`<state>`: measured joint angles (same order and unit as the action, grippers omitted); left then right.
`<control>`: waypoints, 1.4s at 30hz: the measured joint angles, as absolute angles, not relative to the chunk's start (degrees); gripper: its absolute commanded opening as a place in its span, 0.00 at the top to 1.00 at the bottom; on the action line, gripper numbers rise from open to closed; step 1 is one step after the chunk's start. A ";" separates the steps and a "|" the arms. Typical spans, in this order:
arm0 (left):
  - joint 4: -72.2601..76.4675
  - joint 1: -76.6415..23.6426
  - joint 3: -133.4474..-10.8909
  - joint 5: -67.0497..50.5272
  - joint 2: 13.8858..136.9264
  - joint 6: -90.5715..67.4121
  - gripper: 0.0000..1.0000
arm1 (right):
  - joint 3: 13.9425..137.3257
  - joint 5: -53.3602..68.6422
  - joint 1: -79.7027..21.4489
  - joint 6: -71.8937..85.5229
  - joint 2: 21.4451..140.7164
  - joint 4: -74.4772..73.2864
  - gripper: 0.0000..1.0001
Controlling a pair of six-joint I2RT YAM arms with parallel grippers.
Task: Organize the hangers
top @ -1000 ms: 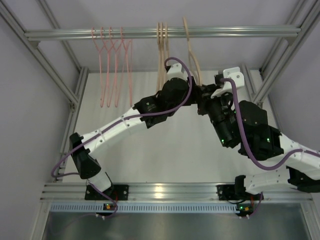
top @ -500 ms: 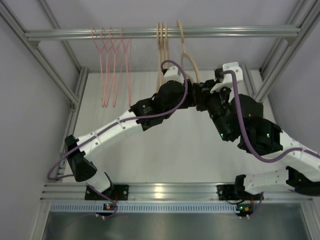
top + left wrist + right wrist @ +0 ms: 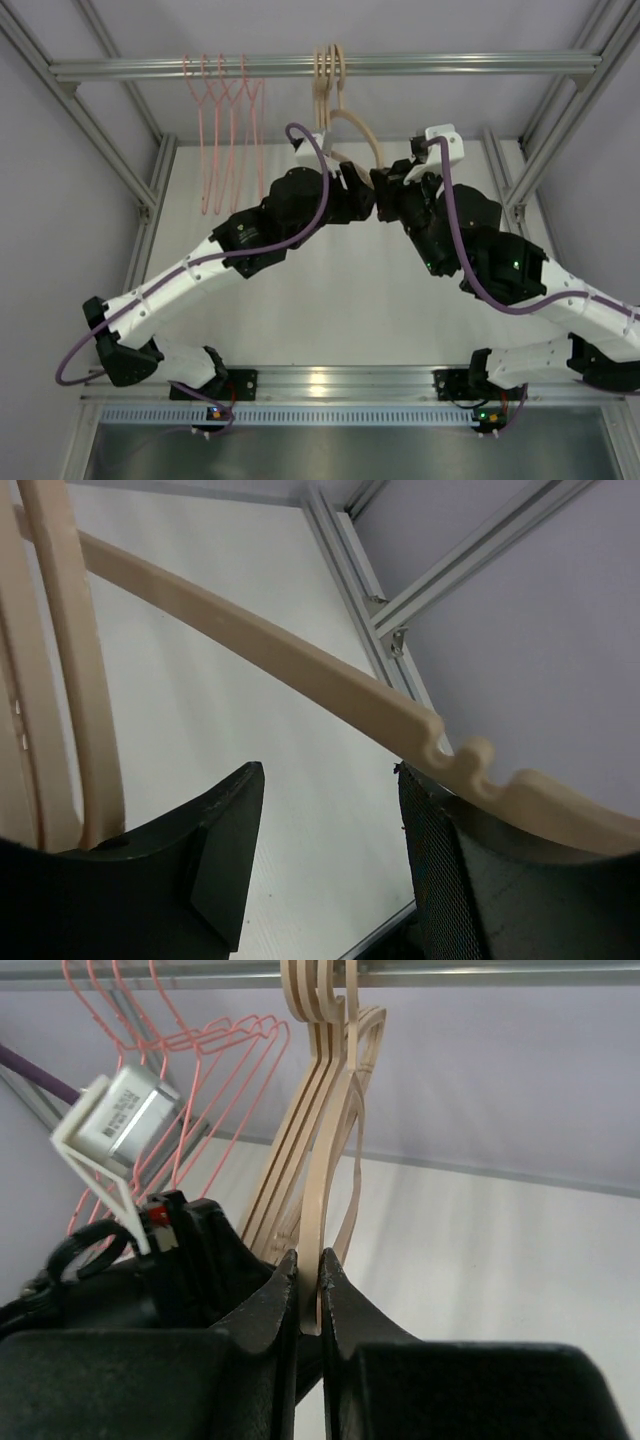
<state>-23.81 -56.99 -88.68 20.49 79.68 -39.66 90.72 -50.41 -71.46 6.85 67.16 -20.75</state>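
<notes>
Several thin pink hangers [image 3: 225, 120] hang at the left of the top rail [image 3: 480, 63]. Beige hangers [image 3: 323, 80] hang bunched near the rail's middle. My right gripper [image 3: 310, 1272] is shut on the lower edge of one more beige hanger [image 3: 335, 1150], whose hook sits on the rail right beside the bunch. In the top view the right gripper [image 3: 386, 195] faces the left gripper [image 3: 362, 200] nose to nose. My left gripper [image 3: 330, 780] is open; the held hanger's notched arm [image 3: 270, 650] crosses just above its fingertips, and other beige hangers [image 3: 60, 660] stand to its left.
Aluminium frame posts [image 3: 560, 130] stand at both sides of the white table [image 3: 330, 310]. The left arm's wrist camera [image 3: 120, 1120] sits close to the pink hangers [image 3: 200, 1050] in the right wrist view. A purple cable [image 3: 300, 160] loops over the left arm.
Both arms have moved left together. The beige hanger in the right gripper slid along the rail from apart on the right to right beside the beige bunch.
</notes>
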 measured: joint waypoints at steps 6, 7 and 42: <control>-25.34 -57.17 -87.02 19.90 74.65 -38.63 0.39 | 89.52 -49.23 -71.42 8.93 67.88 -20.23 1.00; -25.61 -57.17 -86.80 19.90 74.22 -38.57 0.39 | 89.10 -49.19 -71.42 9.28 67.90 -20.16 1.00; -35.66 -57.17 -84.51 29.61 58.54 -35.24 0.35 | 70.15 -49.60 -71.46 15.90 56.47 -21.15 0.01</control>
<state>-35.66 -57.17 -84.51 29.61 58.54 -35.24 70.15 -49.60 -71.46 15.90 56.47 -21.15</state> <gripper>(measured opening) 0.644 0.959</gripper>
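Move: The right gripper holds the near end of the fourth wooden hanger, whose hook is at the rail. The rail spot for it lies about 20 cm ahead of the right hand, 8 cm left and 18 cm above. The three hung wooden hangers are about 19 cm ahead and 12 cm left; the nearest pink hanger is some 20 cm ahead and 25 cm left. From the open left gripper, close under the held hanger's near end, that rail spot is about 20 cm ahead, 5 cm left and 26 cm up. Lower the right gripper some 6 cm with a slight drift left, keeping the pinch so the hanger's hook settles over the rail, then open the fingers wide while sinking a little more and easing back right. Meanwhile draw the half-open left gripper about 12 cm left, away from the right hand, with some back and up, its fingers staying open. ##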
